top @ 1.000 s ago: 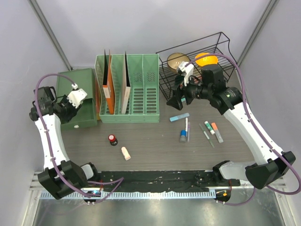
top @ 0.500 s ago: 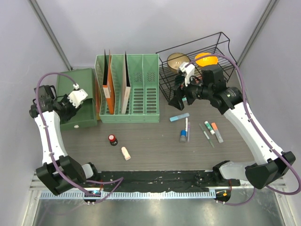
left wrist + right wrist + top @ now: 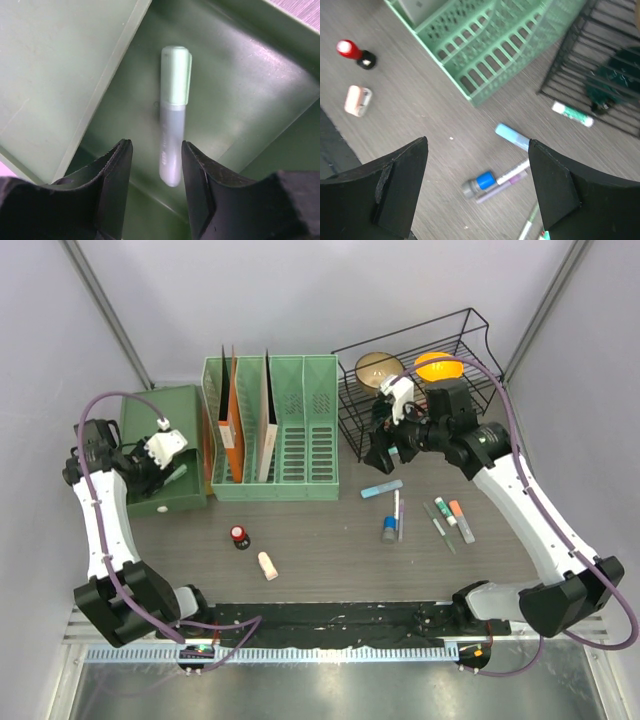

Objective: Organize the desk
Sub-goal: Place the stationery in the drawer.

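Note:
The desk [image 3: 320, 540] is a dark wood-grain top strewn with small items. My left gripper [image 3: 168, 472] hangs over the open drawer of a dark green box [image 3: 160, 415]. In the left wrist view its jaws [image 3: 156, 150] stand apart, and a green-capped marker [image 3: 173, 120] lies blurred in the drawer [image 3: 240, 90] just beyond the tips, touching neither finger. My right gripper [image 3: 385, 450] is open above the desk in front of the wire basket [image 3: 420, 390], nothing between its fingers [image 3: 477, 150]. Below it lie a blue-banded marker [image 3: 485, 181] and a light blue pen [image 3: 512, 136].
A green file rack [image 3: 275, 430] with folders stands at the back centre. The basket holds a bowl [image 3: 378, 368] and an orange [image 3: 437, 366] bowl. Pens [image 3: 450, 520], a red stamp [image 3: 239, 535] and a pink eraser [image 3: 267, 565] lie on the desk.
My left jaws have opened and let go of the green-capped marker, which now lies in the drawer. My right gripper has drifted slightly toward the basket, still open.

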You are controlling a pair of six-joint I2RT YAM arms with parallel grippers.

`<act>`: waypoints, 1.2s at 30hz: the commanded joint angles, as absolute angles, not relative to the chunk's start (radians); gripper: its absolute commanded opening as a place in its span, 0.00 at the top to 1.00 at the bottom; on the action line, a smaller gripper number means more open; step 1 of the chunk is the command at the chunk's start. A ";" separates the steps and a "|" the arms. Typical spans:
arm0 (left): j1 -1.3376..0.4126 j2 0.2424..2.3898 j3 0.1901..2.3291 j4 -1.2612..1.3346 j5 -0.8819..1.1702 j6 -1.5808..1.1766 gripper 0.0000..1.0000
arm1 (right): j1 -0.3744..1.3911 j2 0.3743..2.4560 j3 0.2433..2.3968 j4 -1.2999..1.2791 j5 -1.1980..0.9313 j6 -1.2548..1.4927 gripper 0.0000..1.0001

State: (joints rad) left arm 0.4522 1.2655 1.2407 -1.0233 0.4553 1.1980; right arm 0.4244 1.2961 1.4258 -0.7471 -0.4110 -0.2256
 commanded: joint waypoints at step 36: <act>0.460 1.109 1.508 -1.137 0.782 0.920 0.00 | 0.411 1.831 1.351 -0.790 -0.170 -0.907 0.17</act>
State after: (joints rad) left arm 0.4538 1.1732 1.5135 -1.1114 0.7292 0.9382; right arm 0.4034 1.8164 1.2835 -0.8150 -0.1829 -0.8440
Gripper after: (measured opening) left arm 0.995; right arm 0.834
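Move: The blue marker lies roughly 30 cm below the right hand, about 4 cm ahead and 5 cm to its right; measured from the marker, the white pen is 5 cm back and 4 cm right, the blue-lidded vial 11 cm back and 2 cm right. The pale-green highlighter already lies loose in the open drawer, about 5 cm below the left hand, 3 cm ahead and 2 cm right; the blue marker is some 50 cm to that hand's right, 3 cm ahead and 20 cm below. Down goes the right hand, about 24 cm towards the blue marker, slipping some 8 cm right early on and easing a little left at the end, its open fingers swinging from a leftward slant to nearly straight down. Meanwhile the left hand opens fully and rises about 12 cm off the highlighter, drifting right and tilting its fingers up. ##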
